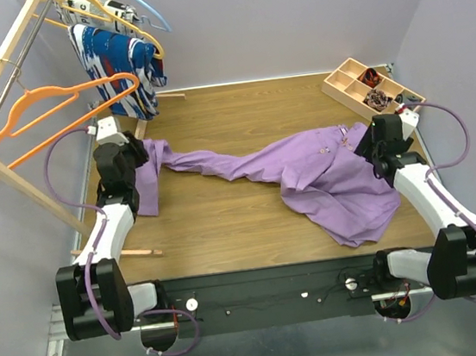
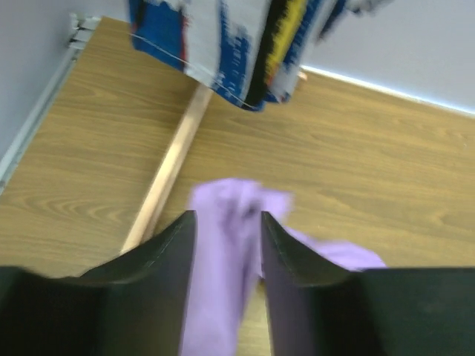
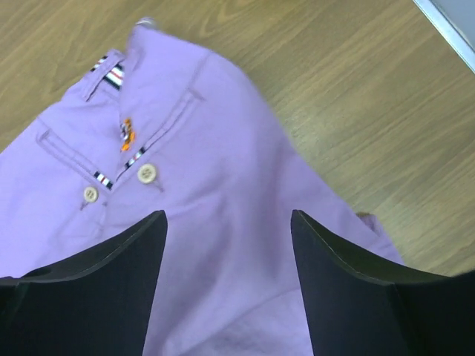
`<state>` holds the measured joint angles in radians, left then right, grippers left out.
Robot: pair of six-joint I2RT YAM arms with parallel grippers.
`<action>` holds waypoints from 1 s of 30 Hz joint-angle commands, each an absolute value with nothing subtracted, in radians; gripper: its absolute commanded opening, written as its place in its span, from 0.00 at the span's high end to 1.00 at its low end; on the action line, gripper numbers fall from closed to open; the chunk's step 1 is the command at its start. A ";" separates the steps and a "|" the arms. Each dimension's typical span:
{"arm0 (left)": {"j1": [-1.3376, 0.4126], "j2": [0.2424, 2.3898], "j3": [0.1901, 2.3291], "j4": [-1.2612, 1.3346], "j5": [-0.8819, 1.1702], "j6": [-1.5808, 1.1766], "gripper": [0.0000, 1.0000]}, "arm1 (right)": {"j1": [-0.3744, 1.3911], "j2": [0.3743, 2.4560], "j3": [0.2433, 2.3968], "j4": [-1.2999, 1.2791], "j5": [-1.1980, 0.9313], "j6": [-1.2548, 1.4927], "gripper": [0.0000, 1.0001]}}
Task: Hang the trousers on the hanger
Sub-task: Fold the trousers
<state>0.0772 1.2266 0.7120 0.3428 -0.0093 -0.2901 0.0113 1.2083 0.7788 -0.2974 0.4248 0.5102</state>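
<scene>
The lilac trousers (image 1: 306,169) lie across the table, one leg stretched to the left and the waist bunched at the right. My left gripper (image 1: 139,153) is partly open at the end of that leg, and purple cloth (image 2: 223,252) fills the gap between its fingers (image 2: 182,252). My right gripper (image 1: 368,148) hovers open over the waistband. Its fingers (image 3: 141,245) stand wide apart above the trousers (image 3: 223,185), near two pale buttons (image 3: 147,173). The bright orange hanger (image 1: 39,111) hangs on the wooden rack at the far left, apart from both grippers.
The wooden rack (image 1: 0,81) leans along the left side and carries a blue, white and red garment (image 1: 116,67), a paler orange hanger (image 1: 88,5) and a light blue hanger (image 1: 146,11). Its base bar (image 2: 169,172) lies ahead of my left gripper. A wooden compartment tray (image 1: 356,77) sits at the back right.
</scene>
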 commanded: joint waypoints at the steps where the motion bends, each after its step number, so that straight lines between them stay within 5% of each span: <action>1: 0.003 1.238 0.733 0.359 0.009 -0.267 0.38 | 0.003 1.114 0.810 -0.327 0.265 0.502 0.22; 13: -0.155 1.245 0.695 0.281 -0.190 -0.252 0.28 | 0.107 1.032 0.785 -0.210 -0.047 0.505 0.06; 20: -0.130 1.310 0.692 0.245 -0.252 -0.268 0.24 | 0.375 1.212 0.808 -0.117 -0.015 0.538 0.06; 30: -0.123 1.420 0.719 0.192 -0.337 -0.264 0.16 | 0.497 1.321 0.733 -0.097 0.071 0.600 0.06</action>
<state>-0.1318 1.3525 0.7006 0.2314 -0.2581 -0.2729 0.4797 1.2873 0.7811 -0.1307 0.0174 0.5617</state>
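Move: The trouser leg end is just coming out of the left hand's parting fingers; its middle lies about 5 cm back and 13 cm below. The rack foot bar runs some 6 cm left of that hand and 5 cm back, about 19 cm down. The right hand, open above the trousers, has the crotch fold about 24 cm to its left, 4 cm back and 10 cm below. The waist buttons lie 9 cm left, 3 cm ahead, and the wooden tray 16 cm ahead, 1 cm right, both some 11 cm down. The left fingers spread further and come clear of the leg end; that hand slips about 8 cm right, then comes back halfway while sinking 8 cm above the leg and tipping down some 15 degrees. The right hand, opening a little wider, arcs 24 cm left over the trousers to the crotch fold, up and down again by about 6 cm, turning counter-clockwise about 45 degrees. ##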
